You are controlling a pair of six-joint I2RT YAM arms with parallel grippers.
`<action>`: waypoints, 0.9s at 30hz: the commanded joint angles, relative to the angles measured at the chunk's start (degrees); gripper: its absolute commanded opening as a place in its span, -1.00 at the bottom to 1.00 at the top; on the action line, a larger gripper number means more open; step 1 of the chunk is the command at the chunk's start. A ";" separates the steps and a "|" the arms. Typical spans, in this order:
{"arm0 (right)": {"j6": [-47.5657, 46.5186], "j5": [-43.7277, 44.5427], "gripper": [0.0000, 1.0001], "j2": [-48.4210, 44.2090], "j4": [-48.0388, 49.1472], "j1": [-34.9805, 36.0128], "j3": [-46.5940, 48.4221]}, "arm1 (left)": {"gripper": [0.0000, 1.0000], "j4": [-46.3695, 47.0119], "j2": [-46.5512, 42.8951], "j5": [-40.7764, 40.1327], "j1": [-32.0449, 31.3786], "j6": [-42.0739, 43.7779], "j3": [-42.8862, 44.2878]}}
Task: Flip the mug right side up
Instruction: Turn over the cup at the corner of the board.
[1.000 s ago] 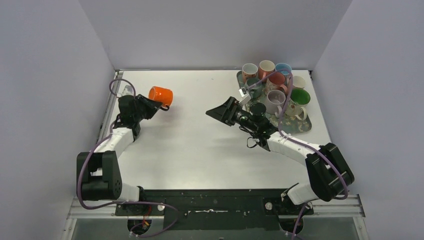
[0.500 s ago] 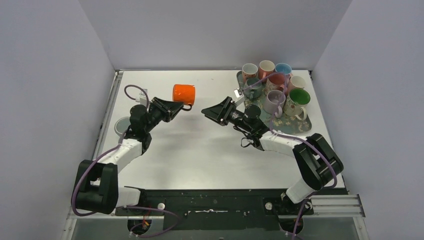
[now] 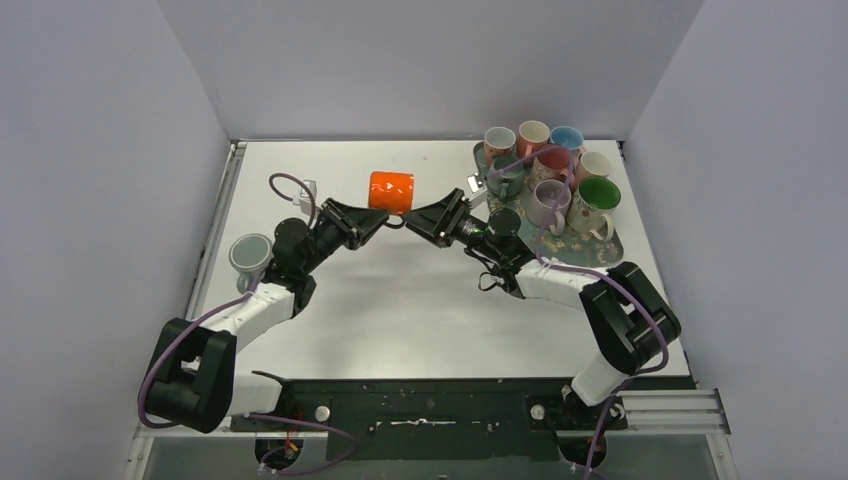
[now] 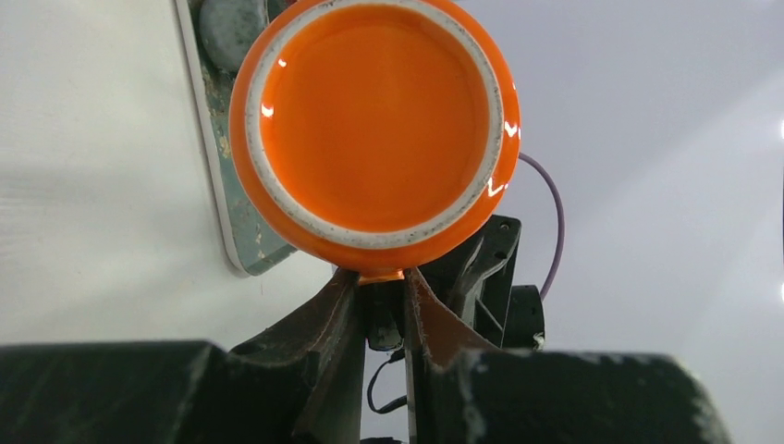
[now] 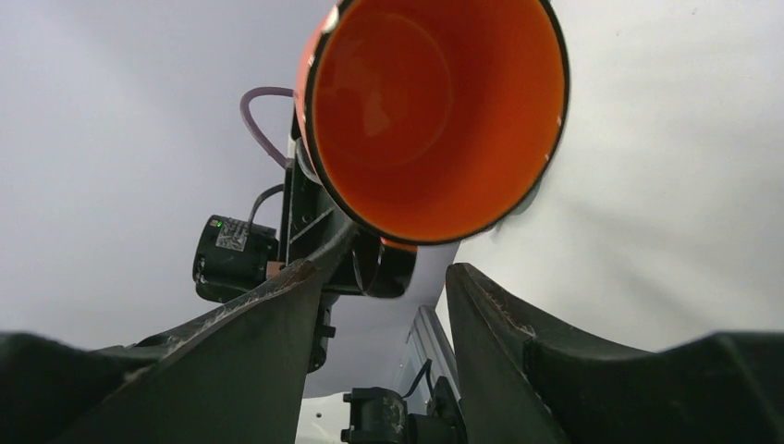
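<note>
The orange mug [image 3: 390, 190] hangs on its side above the middle of the table, base toward the left arm. My left gripper [image 3: 383, 216] is shut on its handle from below. In the left wrist view the mug's base [image 4: 374, 129] fills the top, and the left gripper [image 4: 381, 277] pinches the handle under it. My right gripper [image 3: 417, 214] faces the mug from the right and is open. In the right wrist view the mug's open mouth [image 5: 434, 111] sits just above and beyond the right gripper [image 5: 384, 273], with nothing between its fingers.
A tray [image 3: 603, 253] with several upright mugs stands at the back right, close behind the right arm. A grey mug [image 3: 250, 253] sits by the table's left edge next to the left arm. Walls close in at the left, back and right.
My left arm carried the orange mug from the back left to the table's middle. My right gripper moved only slightly left to meet it.
</note>
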 commanded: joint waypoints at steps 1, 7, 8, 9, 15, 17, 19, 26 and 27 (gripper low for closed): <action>1.62 0.91 0.04 1.05 4.27 0.32 3.53 | -1.00 12.46 -1.02 0.55 -1.64 -1.67 -0.09; 3.98 1.01 -0.14 2.04 5.58 0.47 4.11 | -1.00 13.09 -2.23 -0.09 -3.35 -1.63 -1.59; 4.01 1.26 -0.16 1.96 5.58 0.56 4.13 | -1.00 13.16 -2.54 -0.45 -3.63 -1.58 -2.03; 4.01 1.51 -0.18 1.95 5.39 0.65 4.14 | -1.00 13.31 -2.65 -0.81 -3.86 -1.53 -2.28; 4.89 1.90 -0.19 2.19 5.36 0.94 4.30 | -1.00 15.09 -1.78 -0.57 -5.60 -0.86 -2.30; 5.83 1.85 -0.19 2.50 6.11 1.02 4.31 | -1.00 15.28 -1.35 -0.59 -6.13 -0.50 -2.26; 6.68 1.53 -0.24 2.96 7.08 1.11 4.31 | -1.00 16.04 -0.84 -0.42 -6.49 -0.37 -2.43; 7.47 2.62 -0.98 3.28 8.68 1.05 3.61 | -1.00 16.15 -0.67 -0.33 -7.26 0.30 -2.98; 7.63 2.62 -1.00 3.46 9.32 1.04 3.53 | -1.00 15.85 -0.78 -0.33 -7.31 0.59 -3.04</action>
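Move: The left hand already pinches the handle of the orange mug; its body lies about 6 cm ahead, roughly level, base facing that hand. The right hand's open fingers are at the handle, which is some 2 cm to their left, level, with the mug body 5 cm ahead and 3 cm left. On the tray, about 15 cm below, the slate mug stands roughly 15 cm ahead and 26 cm right, the lavender mug 7 cm ahead and 35 cm right. Keeping its pinch, the left hand eases the mug handle about 3 cm back and to its right, into the waiting right gripper, slowing as it comes. The right hand edges only some 1 cm left to meet it, rolls a little under 10 degrees, and closes from half open to nearly shut on the handle, its grip effort rising at the end. ##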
